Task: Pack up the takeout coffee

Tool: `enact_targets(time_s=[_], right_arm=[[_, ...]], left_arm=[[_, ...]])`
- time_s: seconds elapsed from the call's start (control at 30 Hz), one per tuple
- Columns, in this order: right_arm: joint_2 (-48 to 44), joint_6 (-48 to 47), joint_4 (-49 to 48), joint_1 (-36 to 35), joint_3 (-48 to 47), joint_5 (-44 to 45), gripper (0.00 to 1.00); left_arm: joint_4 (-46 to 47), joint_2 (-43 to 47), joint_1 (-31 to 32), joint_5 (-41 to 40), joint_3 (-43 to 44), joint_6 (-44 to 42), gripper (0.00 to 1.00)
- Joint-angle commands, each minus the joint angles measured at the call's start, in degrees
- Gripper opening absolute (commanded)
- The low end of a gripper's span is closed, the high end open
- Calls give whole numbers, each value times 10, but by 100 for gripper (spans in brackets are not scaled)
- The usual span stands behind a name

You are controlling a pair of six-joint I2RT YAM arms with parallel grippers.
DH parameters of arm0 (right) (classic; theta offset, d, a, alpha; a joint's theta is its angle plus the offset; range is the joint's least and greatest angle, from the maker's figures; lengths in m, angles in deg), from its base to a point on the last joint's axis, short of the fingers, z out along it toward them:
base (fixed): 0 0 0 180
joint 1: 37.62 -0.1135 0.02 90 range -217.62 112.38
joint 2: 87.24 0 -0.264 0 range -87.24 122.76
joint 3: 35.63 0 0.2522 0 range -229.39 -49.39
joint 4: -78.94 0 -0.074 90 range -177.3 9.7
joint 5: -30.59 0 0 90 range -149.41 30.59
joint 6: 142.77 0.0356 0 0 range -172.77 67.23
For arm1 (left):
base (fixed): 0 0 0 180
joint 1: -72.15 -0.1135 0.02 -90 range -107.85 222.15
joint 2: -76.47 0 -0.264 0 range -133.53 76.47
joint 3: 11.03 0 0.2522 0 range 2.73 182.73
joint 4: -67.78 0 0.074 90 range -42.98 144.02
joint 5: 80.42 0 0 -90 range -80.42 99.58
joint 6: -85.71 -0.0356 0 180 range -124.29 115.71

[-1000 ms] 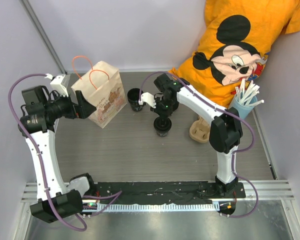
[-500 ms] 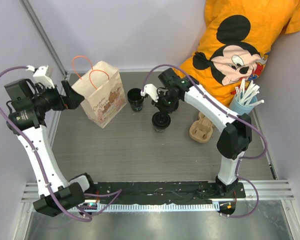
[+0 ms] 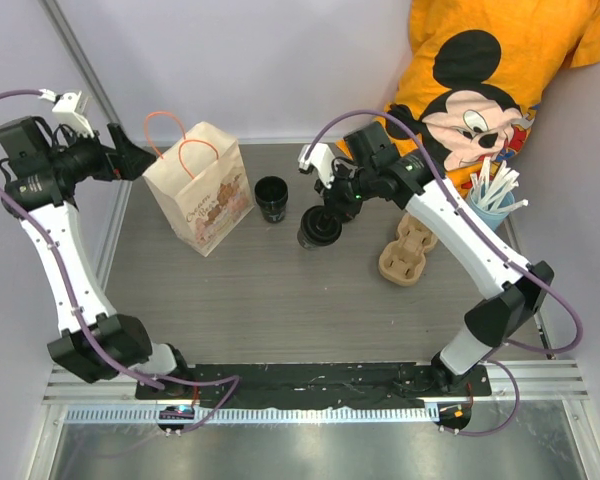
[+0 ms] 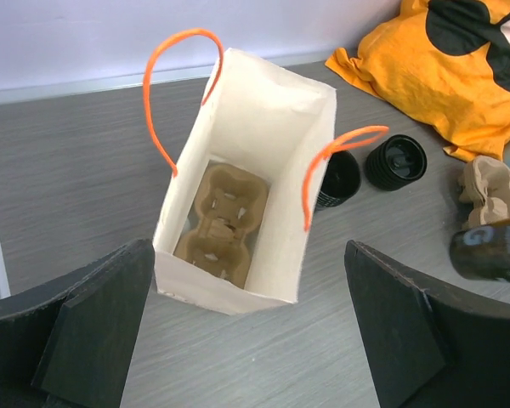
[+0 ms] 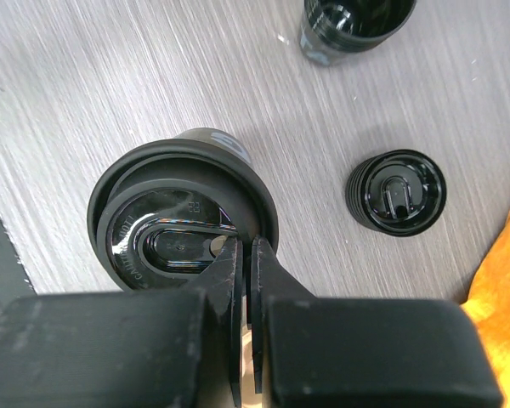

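A lidded black takeout coffee cup (image 3: pixel 318 230) (image 5: pixel 183 217) hangs from my right gripper (image 3: pixel 332 208) (image 5: pixel 248 248), which is shut on the lid's rim. A second black cup (image 3: pixel 271 198) (image 4: pixel 338 178) (image 5: pixel 357 25) stands open just right of the brown paper bag (image 3: pixel 202 190) (image 4: pixel 246 170). A stack of black lids (image 4: pixel 395 161) (image 5: pixel 397 191) sits beside it. The bag stands upright and open, with a pulp carrier (image 4: pixel 221 212) at its bottom. My left gripper (image 3: pixel 128 160) (image 4: pixel 251 340) is open and holds nothing, raised to the left of the bag.
A beige pulp cup carrier (image 3: pixel 408 250) (image 4: pixel 489 187) lies at the right of the table. Behind it stands a light blue cup of white straws (image 3: pixel 492 205). An orange shirt (image 3: pixel 480 90) is draped over the back right corner. Walls close in the left, back and right sides.
My right gripper has carried the lidded cup back and slightly left, towards the open cup. The left arm has swung up and away to the left of the bag.
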Motion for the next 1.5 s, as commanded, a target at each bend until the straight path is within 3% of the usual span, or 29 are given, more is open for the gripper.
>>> enact_targets(time_s=[0.0, 0.3, 0.53, 1.0, 1.2, 1.3, 1.37, 1.47], right_arm=[[-40, 24, -18, 0, -23, -19, 1], [-58, 35, -10, 0, -50, -45, 1], [-59, 43, -3, 1, -75, -70, 1], [-76, 43, -1, 3, -76, -90, 1], [-76, 42, 0, 5, -80, -93, 1], [-76, 40, -1, 6, -74, -90, 1], [-75, 40, -1, 8, -73, -91, 1], [-75, 41, -1, 9, -75, -93, 1]], left_arm=[[49, -45, -5, 38, 41, -31, 98], [53, -144, 3, 42, 90, -40, 91], [27, -165, 70, -42, 75, -102, 88], [59, -222, 88, -101, 90, -103, 84], [57, -241, 105, -112, 90, -120, 72], [58, -245, 106, -104, 89, -120, 61], [55, -246, 107, -100, 87, -123, 49], [46, -251, 109, -99, 90, -130, 40]])
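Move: Some 12 cm ahead of the open left hand, about level sideways and roughly 11 cm lower, is the bag's left orange handle. The paper bag's middle sits about 13 cm ahead, 7 cm right and 26 cm down from that hand; the cup stack is 12 cm ahead, 24 cm right, 34 cm down. From the right hand, still gripping the lidded coffee, the bag is about 26 cm left, 15 cm ahead and 15 cm lower. Reaching forward and down over the table, about 12 cm each way, the left hand comes to the bag's left orange handle, tips down and rolls some 10 degrees, and closes from wide open to under half, one finger either side of the handle. The right hand keeps its grip on the coffee, lifts it about 7.5 cm, draws back 3 cm and tilts its left side up. ##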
